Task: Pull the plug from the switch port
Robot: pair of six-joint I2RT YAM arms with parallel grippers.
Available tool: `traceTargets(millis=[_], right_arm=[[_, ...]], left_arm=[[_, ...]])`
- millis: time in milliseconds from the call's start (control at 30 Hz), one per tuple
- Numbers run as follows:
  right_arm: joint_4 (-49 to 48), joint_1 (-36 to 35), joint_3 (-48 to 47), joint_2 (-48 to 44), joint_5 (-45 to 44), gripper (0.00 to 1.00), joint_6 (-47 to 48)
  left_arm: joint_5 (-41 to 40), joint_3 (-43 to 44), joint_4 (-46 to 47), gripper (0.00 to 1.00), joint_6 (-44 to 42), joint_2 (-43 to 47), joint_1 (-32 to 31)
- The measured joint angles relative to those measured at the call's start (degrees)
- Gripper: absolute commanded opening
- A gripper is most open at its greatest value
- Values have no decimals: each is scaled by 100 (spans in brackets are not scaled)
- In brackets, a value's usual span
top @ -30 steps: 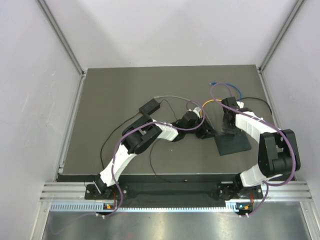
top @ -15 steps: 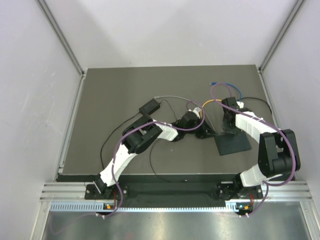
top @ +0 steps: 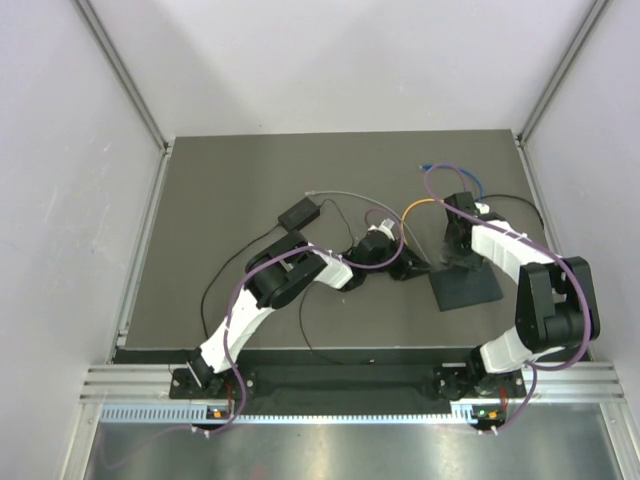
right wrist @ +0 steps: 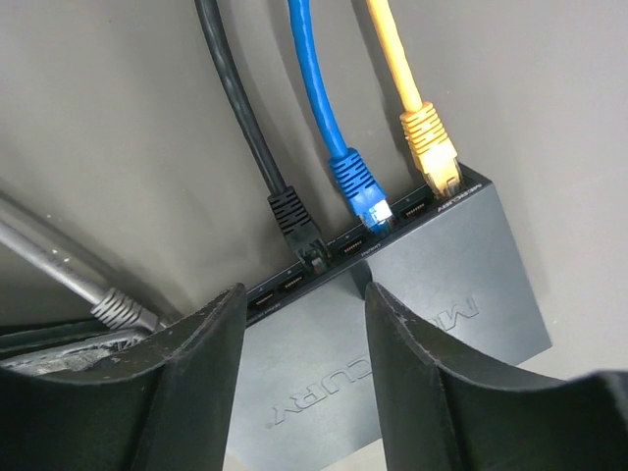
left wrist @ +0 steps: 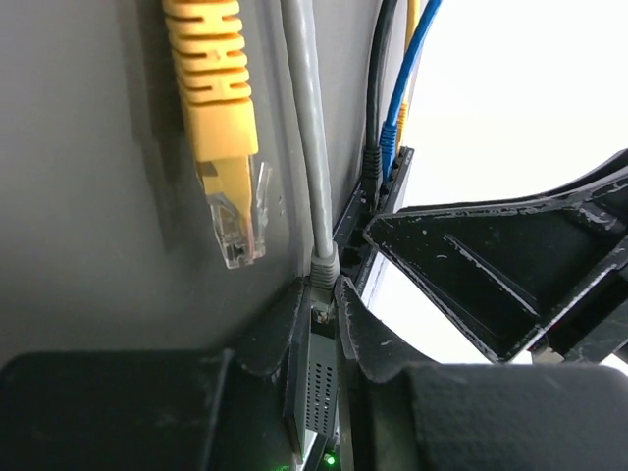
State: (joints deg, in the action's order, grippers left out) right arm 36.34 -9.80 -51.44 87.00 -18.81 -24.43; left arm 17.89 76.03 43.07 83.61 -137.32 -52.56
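The switch [right wrist: 432, 294] is a flat black box with raised lettering, lying right of centre on the table [top: 220, 220]. Black [right wrist: 294, 221], blue [right wrist: 358, 182] and yellow [right wrist: 430, 137] plugs sit in its ports. In the left wrist view my left gripper [left wrist: 324, 289] is shut on the grey plug [left wrist: 324, 267] at the box's left end. Its fingers hide whether that plug sits in its port. My right gripper [right wrist: 304, 314] hovers open over the box top, a finger on each side, touching nothing. From above, both grippers [top: 412, 268] [top: 455, 258] meet at the switch [top: 470, 290].
A loose yellow plug [left wrist: 231, 206] lies on the table left of the grey cable [left wrist: 306, 128]. A small black block [top: 298, 213] with a thin black cord sits at centre left. Blue and yellow cables [top: 455, 180] loop behind the switch. Walls enclose the table.
My left gripper has closed onto the grey plug and its wrist has shifted slightly left. My right gripper's jaws have widened a little above the switch.
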Motion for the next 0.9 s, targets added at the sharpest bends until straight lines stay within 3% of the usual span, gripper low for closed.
traceTargets(millis=[267,600,900], right_arm=[[229,31,-236,203,216,52,-234],[177,39,-184,140,240,51,-310],[258,57,-199,66,503,52,-81]], left_arm=[[-251,407,-951,0,-592,125,44],[-498,636,-1495,0,-1344,243,396],[-643,520,-3532,0,-2726,1274,1436]])
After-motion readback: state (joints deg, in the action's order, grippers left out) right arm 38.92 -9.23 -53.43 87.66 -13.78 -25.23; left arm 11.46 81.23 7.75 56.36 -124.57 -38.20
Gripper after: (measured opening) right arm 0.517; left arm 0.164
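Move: The left fingers still hold the grey plug at the switch's left end. From them the switch's middle is about 7 cm right and 5 cm back, the black plug in its row some 6 cm right and 2 cm ahead, and the loose yellow plug roughly 5 cm ahead and 4 cm left. From the right hand, poised at the switch, the grey plug is about 5 cm left, roughly level fore and aft. Keeping the pinch, the left hand pulls the grey plug about 12 cm forward and left, away from the switch. ##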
